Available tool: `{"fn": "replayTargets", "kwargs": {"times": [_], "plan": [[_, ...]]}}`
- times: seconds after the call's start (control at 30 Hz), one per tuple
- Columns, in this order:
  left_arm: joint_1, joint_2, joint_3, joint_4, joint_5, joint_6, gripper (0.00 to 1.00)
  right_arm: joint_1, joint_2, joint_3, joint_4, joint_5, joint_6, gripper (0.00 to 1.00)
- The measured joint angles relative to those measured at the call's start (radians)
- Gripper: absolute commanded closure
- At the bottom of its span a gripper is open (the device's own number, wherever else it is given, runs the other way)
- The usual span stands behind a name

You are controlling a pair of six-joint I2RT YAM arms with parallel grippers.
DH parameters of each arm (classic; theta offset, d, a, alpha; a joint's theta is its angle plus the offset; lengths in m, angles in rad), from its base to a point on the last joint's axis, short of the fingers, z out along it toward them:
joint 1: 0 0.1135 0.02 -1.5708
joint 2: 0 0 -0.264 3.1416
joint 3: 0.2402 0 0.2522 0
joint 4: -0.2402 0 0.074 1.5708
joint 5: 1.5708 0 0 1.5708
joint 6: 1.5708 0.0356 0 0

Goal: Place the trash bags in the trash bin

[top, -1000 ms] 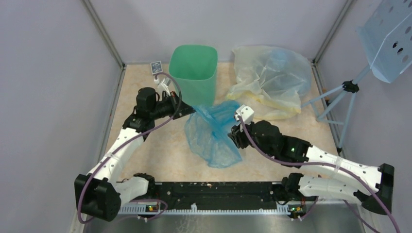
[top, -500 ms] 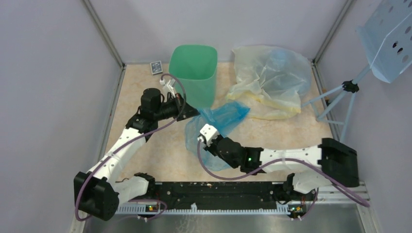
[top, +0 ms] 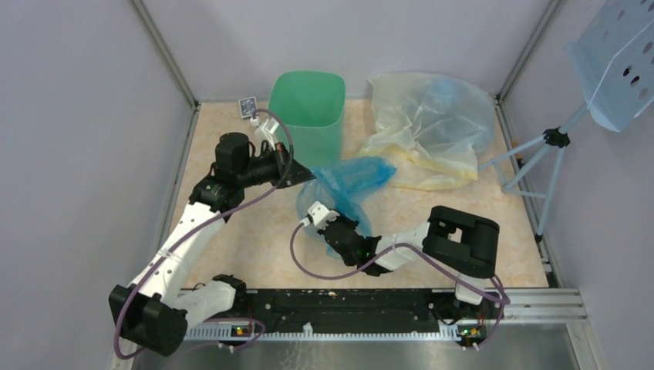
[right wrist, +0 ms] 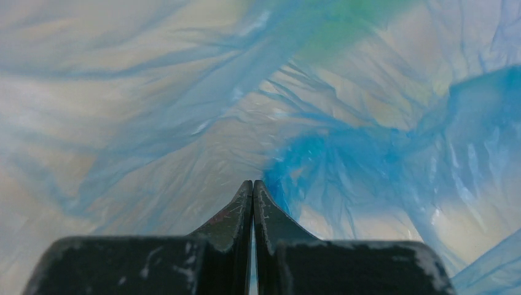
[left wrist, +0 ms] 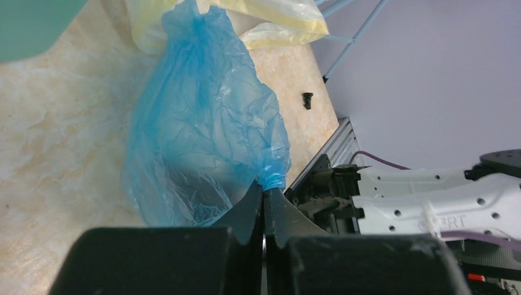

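Note:
The green trash bin point(top: 306, 116) stands at the back of the table; a corner of it shows in the left wrist view point(left wrist: 31, 24). A light blue trash bag point(top: 348, 183) point(left wrist: 203, 135) lies crumpled in front of it. My left gripper point(top: 307, 176) point(left wrist: 264, 192) is shut on a bunched edge of this bag, just in front of the bin's base. My right gripper point(top: 333, 226) point(right wrist: 252, 182) is shut on the same bag's near side, with blue film point(right wrist: 368, 160) filling its view. More trash bags, pale yellow point(top: 420, 131) point(left wrist: 276, 15), are heaped at the back right.
A small dark card box point(top: 247, 106) lies behind the bin to the left. A tripod point(top: 540, 154) carrying a light blue perforated panel point(top: 613, 62) stands at the right wall. The arms' black base rail point(top: 347, 301) runs along the near edge.
My right arm swung left from the blue bag's right side to its near left part, and its jaws closed there. The left gripper kept its hold and barely moved.

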Motion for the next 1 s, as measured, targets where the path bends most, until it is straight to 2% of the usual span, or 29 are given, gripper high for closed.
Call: {"fn": "replayTargets", "kwargs": {"times": [0.17,0.33,0.57,0.73,1.0], "plan": [[-0.003,-0.018,0.067,-0.051,0.036,0.035,1.00,-0.095,-0.061,-0.023,-0.022,0.031,0.056,1.00],[-0.021,-0.022,0.091,-0.085,0.050,0.060,1.00,-0.163,-0.301,-0.100,-0.067,0.000,0.126,1.00],[-0.183,0.008,0.105,-0.098,0.016,0.053,1.00,-0.163,-0.542,-0.108,-0.056,-0.106,0.139,1.00],[-0.265,0.032,0.134,-0.078,0.007,0.004,1.00,-0.163,-0.557,-0.108,-0.027,-0.196,0.095,1.00],[-0.283,0.031,0.204,-0.012,-0.013,-0.074,1.00,-0.163,-0.557,-0.173,0.059,-0.341,0.082,1.00]]}}
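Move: The blue trash bag hangs from my left fingers, its middle about 9 cm right, 4 cm ahead and 16 cm below that hand. The trash bin stands some 22 cm ahead of it, 1 cm left; the yellow-edged bag lies about 30 cm ahead, 34 cm right. From my right hand, low in the film, the blue bag's middle is about 6 cm ahead, straight in line, 3 cm higher. I whip my right hand, fingers still shut in the blue film, forward and to the right, then straight up about 15 cm, rolling its left side up some 30 degrees and finally easing back and left. My left hand keeps its pinch on the bag, rises a little, sweeps right and back towards my right hand while turning clockwise, then rises again. ##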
